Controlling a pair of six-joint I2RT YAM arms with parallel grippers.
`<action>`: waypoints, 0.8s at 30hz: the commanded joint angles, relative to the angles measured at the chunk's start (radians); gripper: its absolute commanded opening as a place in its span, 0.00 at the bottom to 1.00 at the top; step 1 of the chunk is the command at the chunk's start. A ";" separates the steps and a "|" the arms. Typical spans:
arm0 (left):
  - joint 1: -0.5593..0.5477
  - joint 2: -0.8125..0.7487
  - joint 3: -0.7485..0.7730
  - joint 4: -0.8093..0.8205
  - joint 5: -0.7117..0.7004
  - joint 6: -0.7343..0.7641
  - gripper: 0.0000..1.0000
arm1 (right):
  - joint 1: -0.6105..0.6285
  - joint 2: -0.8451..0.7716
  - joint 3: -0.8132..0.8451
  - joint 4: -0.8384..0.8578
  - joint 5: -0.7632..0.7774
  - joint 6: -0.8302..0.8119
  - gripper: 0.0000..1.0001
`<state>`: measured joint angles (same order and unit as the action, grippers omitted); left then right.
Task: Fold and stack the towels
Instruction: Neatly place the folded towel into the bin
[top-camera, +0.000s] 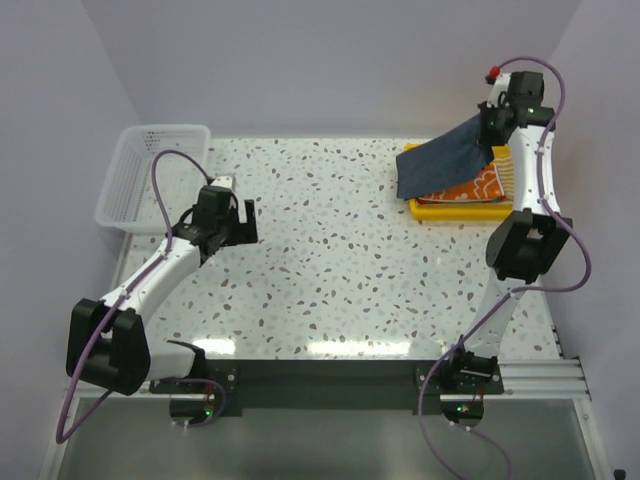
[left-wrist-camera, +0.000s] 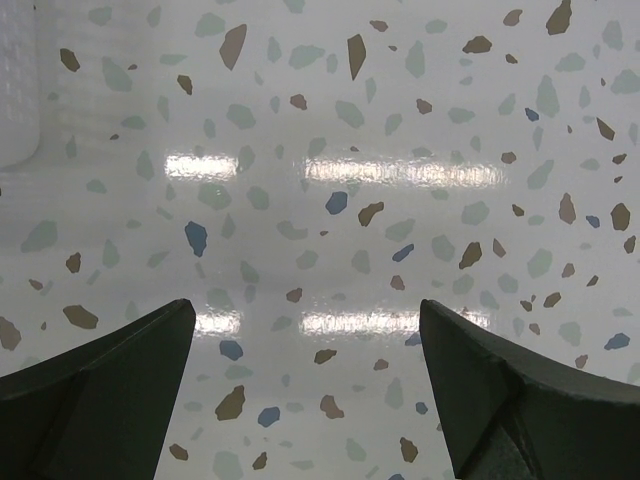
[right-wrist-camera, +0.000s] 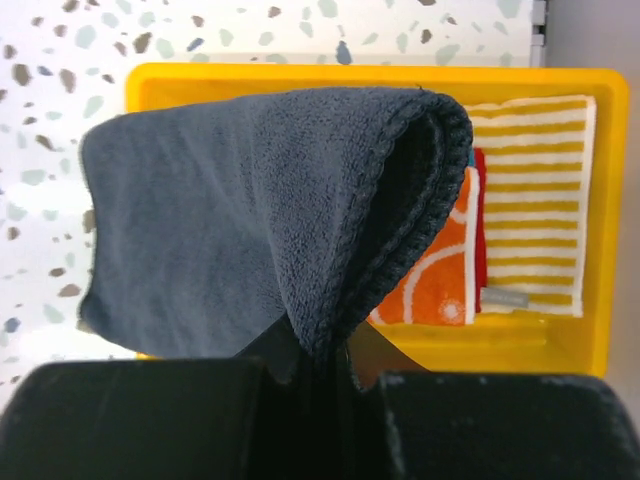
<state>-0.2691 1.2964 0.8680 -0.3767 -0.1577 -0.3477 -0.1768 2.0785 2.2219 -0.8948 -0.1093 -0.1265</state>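
Note:
My right gripper (top-camera: 492, 128) (right-wrist-camera: 322, 352) is shut on the edge of a dark blue-grey towel (top-camera: 442, 162) (right-wrist-camera: 240, 220), lifted above the yellow tray (top-camera: 460, 210) (right-wrist-camera: 540, 345) so that it drapes down to the left. Under it in the tray lie an orange towel with white prints (top-camera: 478, 186) (right-wrist-camera: 440, 270) and a tan-and-white striped towel (top-camera: 503, 166) (right-wrist-camera: 530, 200); a red and teal edge shows between them. My left gripper (top-camera: 243, 222) (left-wrist-camera: 308, 340) hangs open over bare speckled tabletop at the left, holding nothing.
A white mesh basket (top-camera: 150, 175) stands at the far left corner of the speckled table (top-camera: 330, 250). The yellow tray sits at the far right, close to the table's right edge.

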 joint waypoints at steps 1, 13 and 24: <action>0.008 0.010 -0.012 0.042 0.024 0.016 1.00 | -0.007 -0.054 -0.050 0.091 0.068 -0.070 0.00; 0.008 0.018 -0.017 0.047 0.046 0.015 1.00 | -0.007 0.009 -0.179 0.233 0.296 -0.174 0.00; 0.008 0.026 -0.017 0.050 0.056 0.018 1.00 | -0.009 0.081 -0.260 0.402 0.393 -0.259 0.00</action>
<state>-0.2687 1.3136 0.8532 -0.3618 -0.1104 -0.3473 -0.1825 2.1487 1.9713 -0.5964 0.2291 -0.3416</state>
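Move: The right hand pinches one end of the dark towel above the yellow bin, whose middle lies about 4 cm ahead, 4 cm to the right and 20 cm below. In it the orange towel is some 3 cm ahead and 1 cm left of the hand, the striped towel's bare end some 3 cm ahead and 14 cm right, both about as low. From the left hand the bin is roughly 58 cm right, 24 cm ahead and 8 cm lower. Still pinching the dark towel, the right hand lowers about 8 cm and rightward 7, left side rolling down, into the bin. ##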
